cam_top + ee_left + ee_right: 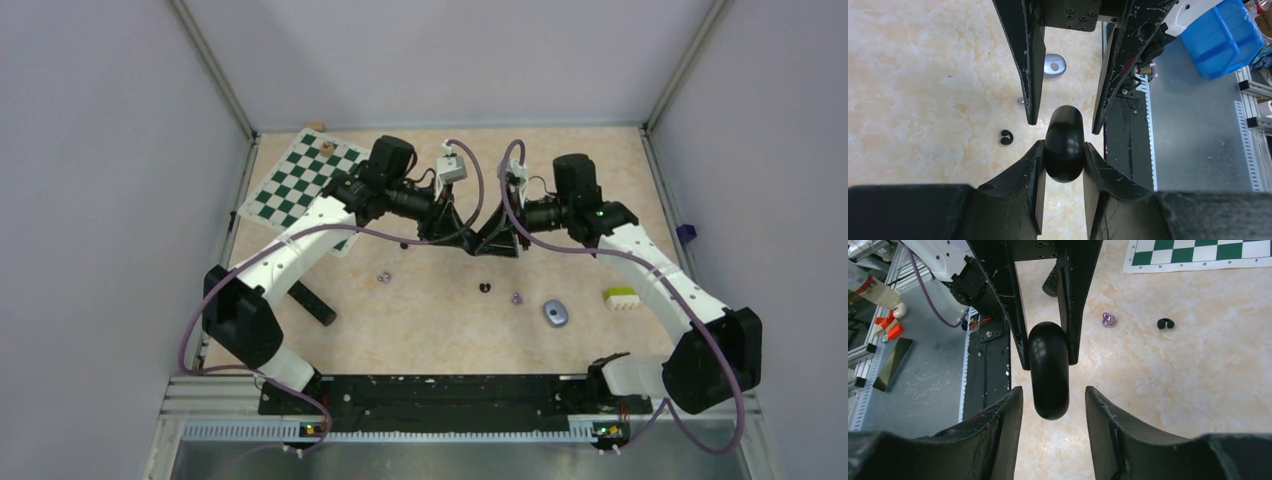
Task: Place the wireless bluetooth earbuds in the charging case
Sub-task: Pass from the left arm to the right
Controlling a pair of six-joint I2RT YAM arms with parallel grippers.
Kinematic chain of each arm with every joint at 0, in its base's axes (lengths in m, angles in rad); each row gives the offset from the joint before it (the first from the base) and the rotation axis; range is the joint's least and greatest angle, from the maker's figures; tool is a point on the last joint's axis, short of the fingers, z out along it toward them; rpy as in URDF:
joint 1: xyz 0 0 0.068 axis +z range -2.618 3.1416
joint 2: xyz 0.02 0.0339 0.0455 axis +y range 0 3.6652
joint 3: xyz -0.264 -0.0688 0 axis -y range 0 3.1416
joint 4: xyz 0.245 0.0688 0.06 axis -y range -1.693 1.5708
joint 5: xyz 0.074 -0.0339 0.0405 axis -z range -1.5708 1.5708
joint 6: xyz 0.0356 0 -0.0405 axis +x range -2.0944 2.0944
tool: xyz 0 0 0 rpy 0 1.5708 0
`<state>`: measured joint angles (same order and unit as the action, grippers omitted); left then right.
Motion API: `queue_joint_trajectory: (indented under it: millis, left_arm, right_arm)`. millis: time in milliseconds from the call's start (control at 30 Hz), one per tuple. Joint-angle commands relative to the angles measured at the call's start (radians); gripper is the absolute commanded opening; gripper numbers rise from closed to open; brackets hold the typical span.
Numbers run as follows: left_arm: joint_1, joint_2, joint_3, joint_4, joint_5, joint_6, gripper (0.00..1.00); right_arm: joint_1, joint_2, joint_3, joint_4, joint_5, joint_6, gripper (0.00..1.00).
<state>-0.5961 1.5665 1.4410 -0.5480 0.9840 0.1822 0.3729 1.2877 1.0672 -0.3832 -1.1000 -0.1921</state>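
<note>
A glossy black oval charging case hangs above the table, and my left gripper is shut on one end of it. My right gripper faces it from the other side. Its jaws stand open on either side of the case's free end, with a gap on both sides. In the top view the two grippers meet at mid-table, left and right. On the table lie two black earbuds and two pale purple earbuds.
A grey-blue oval case lies front right, with a yellow-and-white block beyond it. A green chessboard covers the back left. A black bar lies by the left arm.
</note>
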Motion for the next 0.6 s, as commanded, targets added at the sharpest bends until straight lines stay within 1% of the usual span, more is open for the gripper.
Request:
queue_joint_trajectory:
  millis: [0,67,167,267,333,400,500,567]
  left_arm:
    - [-0.011,0.021,-0.013,0.036,0.022,0.003,0.0]
    - [-0.014,0.023,-0.015,0.035,0.018,0.005,0.0]
    - [-0.015,0.019,-0.017,0.035,0.017,0.007,0.0]
    - [-0.016,0.015,-0.017,0.036,0.016,0.008,0.0]
    - [-0.016,0.012,-0.018,0.035,0.013,0.007,0.0]
    - [-0.017,0.009,-0.019,0.038,0.013,0.004,0.01]
    - [-0.017,0.006,-0.018,0.042,0.012,-0.001,0.03]
    - [-0.017,0.003,-0.017,0.045,0.008,-0.003,0.07]
  right_arm:
    - [0.011,-0.004,0.008,0.015,-0.004,-0.04,0.46]
    - [0.011,-0.005,0.01,0.011,-0.006,-0.044,0.41]
    - [0.011,-0.008,0.011,0.009,-0.008,-0.046,0.28]
    - [0.011,-0.007,0.01,0.0,-0.02,-0.055,0.18]
    - [0.012,-0.007,0.015,-0.014,-0.034,-0.065,0.15]
    - [0.013,-0.004,0.019,-0.028,-0.051,-0.074,0.15]
    - [0.013,0.0,0.026,-0.045,-0.072,-0.083,0.09]
    - [0.012,0.002,0.028,-0.051,-0.079,-0.084,0.07]
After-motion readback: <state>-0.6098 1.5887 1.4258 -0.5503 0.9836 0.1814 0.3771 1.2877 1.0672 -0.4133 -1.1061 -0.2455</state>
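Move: The charging case is upright in the left gripper's pinch, its middle about 2 cm to the right of that hand and 1 cm below it. From the right hand the case's middle lies some 2 cm to the left, level front to back and about 1 cm up, its near end between the open fingers. Far below the right hand, roughly 24 cm down, lie the nearer black earbuds, 3 cm ahead and 2 cm right, and the purple earbuds, 1 cm ahead and 8 cm right. Hold the right gripper in place, fingers pointing left, and shut its half-open fingers onto the near end of the charging case until the case stops them. Meanwhile lower the left gripper about 1.5 cm, bringing the case down between the closing fingers, then hold it there and keep the left pinch shut on the far end. ##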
